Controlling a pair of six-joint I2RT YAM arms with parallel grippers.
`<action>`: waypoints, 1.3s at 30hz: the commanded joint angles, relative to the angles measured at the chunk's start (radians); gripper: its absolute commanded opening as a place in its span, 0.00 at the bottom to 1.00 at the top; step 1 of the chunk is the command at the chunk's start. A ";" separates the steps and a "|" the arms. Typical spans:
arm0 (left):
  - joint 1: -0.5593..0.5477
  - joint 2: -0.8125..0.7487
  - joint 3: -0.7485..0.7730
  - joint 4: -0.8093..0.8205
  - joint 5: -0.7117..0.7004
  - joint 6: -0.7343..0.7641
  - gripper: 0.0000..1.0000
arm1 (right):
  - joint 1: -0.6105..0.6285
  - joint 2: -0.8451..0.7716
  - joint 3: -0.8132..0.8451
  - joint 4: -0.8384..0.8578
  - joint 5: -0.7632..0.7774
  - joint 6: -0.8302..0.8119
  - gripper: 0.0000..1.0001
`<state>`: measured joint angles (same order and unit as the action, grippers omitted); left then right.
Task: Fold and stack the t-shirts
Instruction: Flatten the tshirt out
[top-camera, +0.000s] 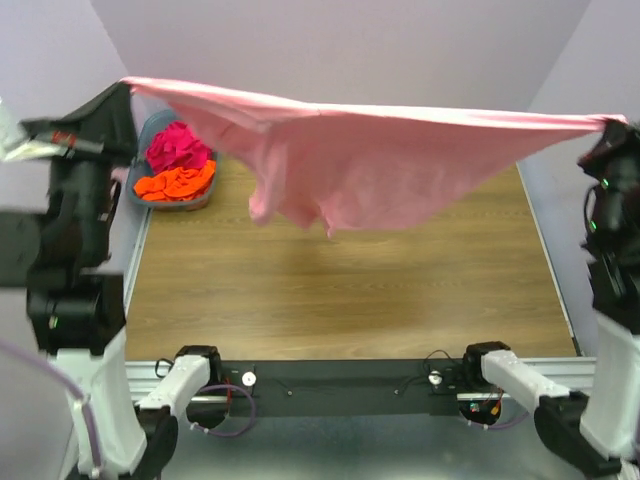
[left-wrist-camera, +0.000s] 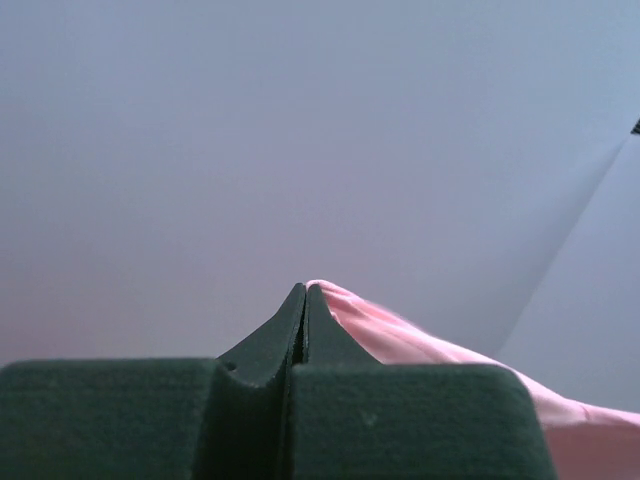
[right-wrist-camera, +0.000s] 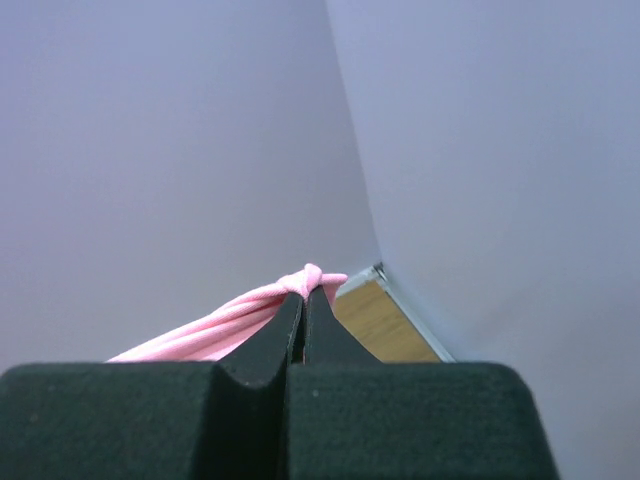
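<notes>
A light pink t-shirt hangs stretched high above the table between both arms, its middle sagging down. My left gripper is shut on its left end at the upper left; in the left wrist view the pink cloth runs off to the right of the pinched left gripper. My right gripper is shut on the right end at the far right; the right wrist view shows bunched pink cloth at the tips of the right gripper. A magenta t-shirt and an orange t-shirt lie crumpled in the basket.
A grey-blue basket stands at the table's back left corner. The wooden table spreads below the hanging shirt. Lilac walls close in the back and sides. Both arm bases sit at the near edge.
</notes>
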<state>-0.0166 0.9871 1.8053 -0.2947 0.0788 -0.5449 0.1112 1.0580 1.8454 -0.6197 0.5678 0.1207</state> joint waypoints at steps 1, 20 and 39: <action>-0.002 -0.126 0.006 -0.089 -0.249 0.112 0.00 | 0.024 -0.150 -0.063 0.006 -0.014 -0.073 0.01; -0.022 0.281 -0.400 0.098 -0.096 0.132 0.00 | 0.054 0.089 -0.559 0.098 0.083 -0.095 0.01; -0.034 1.159 0.034 0.138 0.032 0.086 0.00 | -0.036 0.893 -0.451 0.541 -0.106 -0.162 0.01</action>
<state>-0.0528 2.1086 1.7649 -0.1753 0.0746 -0.4480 0.0891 1.8938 1.3067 -0.1455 0.5110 -0.0147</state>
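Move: Both hands hold the pink t-shirt high by its corners. The left hand's landing spot on the bare table is some 37 cm ahead, 2 cm to its right and 64 cm below; the grey bin of shirts lies about 33 cm ahead, 18 cm to its left and 57 cm below. For the right hand, the landing spot is roughly 23 cm ahead, 2 cm left and 55 cm below, with the table's far right corner about 45 cm ahead and 10 cm right. Swinging back towards the base first, about 10 cm and slightly up, both hands then reverse and sweep the t-shirt down and forward to the table, sinking nearly 50 cm; the left reaches farther out, past the bin on its left. Both wrists tip down by 55 to 60 degrees overall, the fingers stay shut on the corners, and the drop eases off while the forward pull goes on. ##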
